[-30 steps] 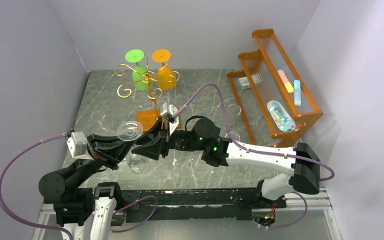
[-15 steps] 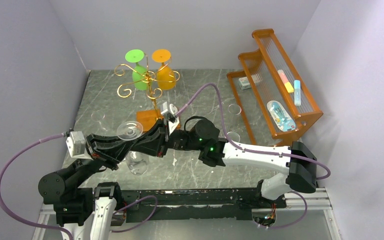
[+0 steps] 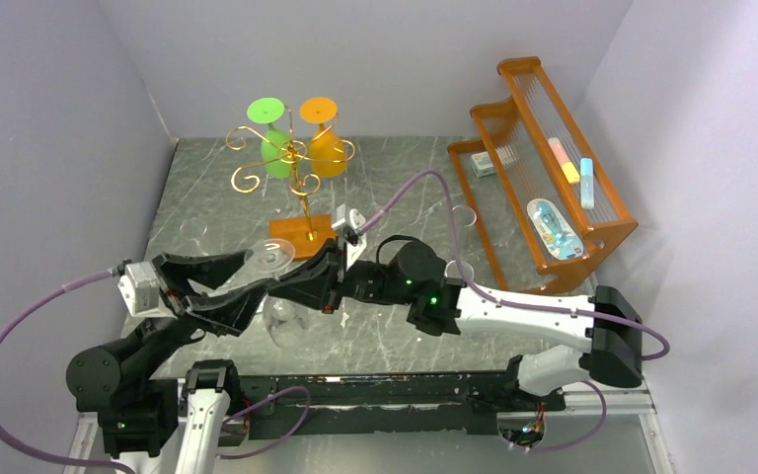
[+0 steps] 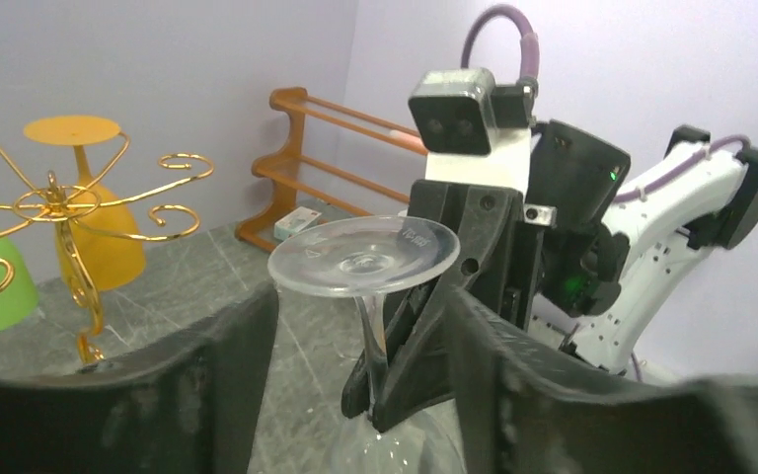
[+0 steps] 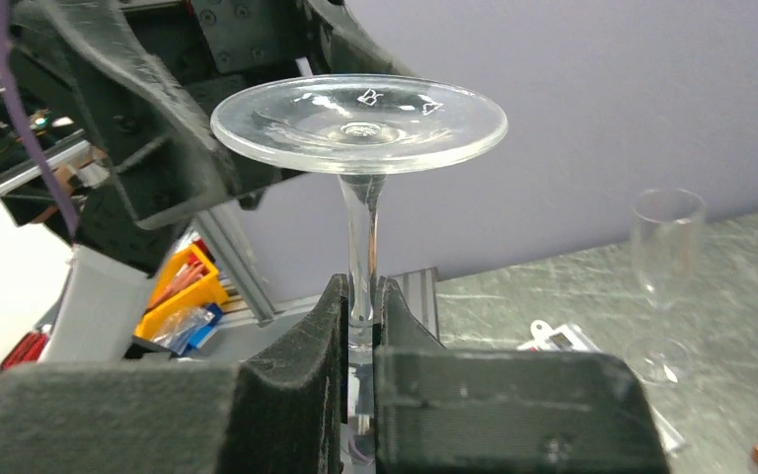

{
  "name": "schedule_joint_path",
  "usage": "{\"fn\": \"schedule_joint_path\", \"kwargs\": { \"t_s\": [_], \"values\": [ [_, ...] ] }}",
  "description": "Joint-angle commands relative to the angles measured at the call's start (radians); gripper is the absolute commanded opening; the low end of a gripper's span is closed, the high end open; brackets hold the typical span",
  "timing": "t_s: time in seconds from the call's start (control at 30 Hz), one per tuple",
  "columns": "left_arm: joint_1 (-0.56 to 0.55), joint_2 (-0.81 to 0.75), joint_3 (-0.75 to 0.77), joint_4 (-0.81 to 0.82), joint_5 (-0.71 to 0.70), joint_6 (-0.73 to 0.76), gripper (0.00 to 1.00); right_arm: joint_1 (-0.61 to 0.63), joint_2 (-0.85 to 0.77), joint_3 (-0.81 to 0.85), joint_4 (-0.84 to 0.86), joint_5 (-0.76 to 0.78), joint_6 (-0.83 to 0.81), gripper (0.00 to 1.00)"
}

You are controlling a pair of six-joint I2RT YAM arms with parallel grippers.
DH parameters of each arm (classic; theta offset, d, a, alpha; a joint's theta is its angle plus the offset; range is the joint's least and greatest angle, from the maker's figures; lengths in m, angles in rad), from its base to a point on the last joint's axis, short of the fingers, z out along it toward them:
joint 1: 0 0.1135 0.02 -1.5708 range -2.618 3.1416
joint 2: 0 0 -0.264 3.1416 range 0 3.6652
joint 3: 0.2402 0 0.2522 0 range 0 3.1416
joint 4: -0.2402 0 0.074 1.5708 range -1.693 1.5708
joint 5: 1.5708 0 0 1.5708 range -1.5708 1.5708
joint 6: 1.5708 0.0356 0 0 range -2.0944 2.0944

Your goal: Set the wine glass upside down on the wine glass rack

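The clear wine glass (image 3: 268,259) hangs upside down above the table, foot on top (image 5: 359,123) and bowl below. My right gripper (image 5: 360,296) is shut on its stem just above the bowl, and it also shows in the left wrist view (image 4: 405,365). My left gripper (image 4: 360,306) is open, one finger on each side of the stem and clear of it (image 3: 252,281). The wine glass rack (image 3: 296,163), gold wire on a wooden base, stands behind with a green glass (image 3: 274,148) and an orange glass (image 3: 326,148) hung on it upside down.
A large orange slatted shelf (image 3: 543,158) with small items stands at the right. Clear glasses stand on the marbled table (image 3: 194,232), (image 3: 464,215), one of them showing upright in the right wrist view (image 5: 663,247). Purple walls close in on the left, back and right.
The right gripper has closed on the stem. The left gripper has opened off the stem. The glass has shifted slightly right and nearer.
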Motion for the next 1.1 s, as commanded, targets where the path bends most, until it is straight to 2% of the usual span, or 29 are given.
{"fn": "schedule_joint_path", "kwargs": {
  "t_s": [0.0, 0.07, 0.2, 0.3, 0.37, 0.4, 0.57, 0.77, 1.07],
  "values": [
    [-0.003, -0.005, 0.078, -0.100, -0.093, 0.091, 0.74, 0.000, -0.107, -0.077, -0.038, 0.179, -0.029, 0.00],
    [-0.003, -0.006, 0.109, -0.128, -0.091, 0.126, 0.82, -0.003, -0.154, -0.116, -0.058, 0.254, -0.047, 0.00],
    [-0.003, 0.000, 0.145, -0.135, -0.064, 0.149, 0.85, -0.014, -0.248, -0.166, -0.124, 0.396, -0.083, 0.00],
    [-0.003, 0.017, 0.188, -0.132, -0.113, 0.183, 0.88, -0.055, -0.287, -0.184, -0.178, 0.471, -0.097, 0.00],
    [-0.003, 0.051, 0.218, -0.094, -0.173, 0.166, 0.95, -0.096, -0.285, -0.191, -0.194, 0.497, -0.099, 0.00],
    [-0.003, 0.073, 0.234, -0.078, -0.187, 0.164, 0.96, -0.119, -0.278, -0.190, -0.203, 0.504, -0.095, 0.00],
    [-0.003, 0.206, 0.308, -0.098, -0.273, 0.151, 0.96, -0.193, -0.243, -0.147, -0.228, 0.515, -0.147, 0.00],
    [-0.003, 0.285, 0.346, -0.258, -0.466, 0.160, 0.95, -0.271, -0.166, -0.092, -0.226, 0.522, -0.195, 0.00],
    [-0.003, 0.301, 0.242, -0.249, -0.483, 0.158, 0.93, -0.342, -0.079, -0.046, -0.144, 0.562, -0.256, 0.00]
  ]
}}
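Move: The clear wine glass is held upside down by its stem in the right hand. The rack's free right-hand hook lies about 27 cm ahead of this hand, 9 to its right and 4 lower. The rack's hub is as far ahead, straight in front; the hung orange glass stands 34 ahead and 4 right, the green one 33 ahead and 6 left. From the left hand, the hook lies some 27 cm ahead and 11 right, slightly lower. Forward and to the right, sinking about 6 cm, the right hand swings the clear glass some 20 cm farther out towards the rack's right side, turning about 50 degrees clockwise and keeping its pinch on the stem. The left hand, already loosened, opens wide and lifts about 8 cm, then goes forward and left, sinking again, away from the glass. ##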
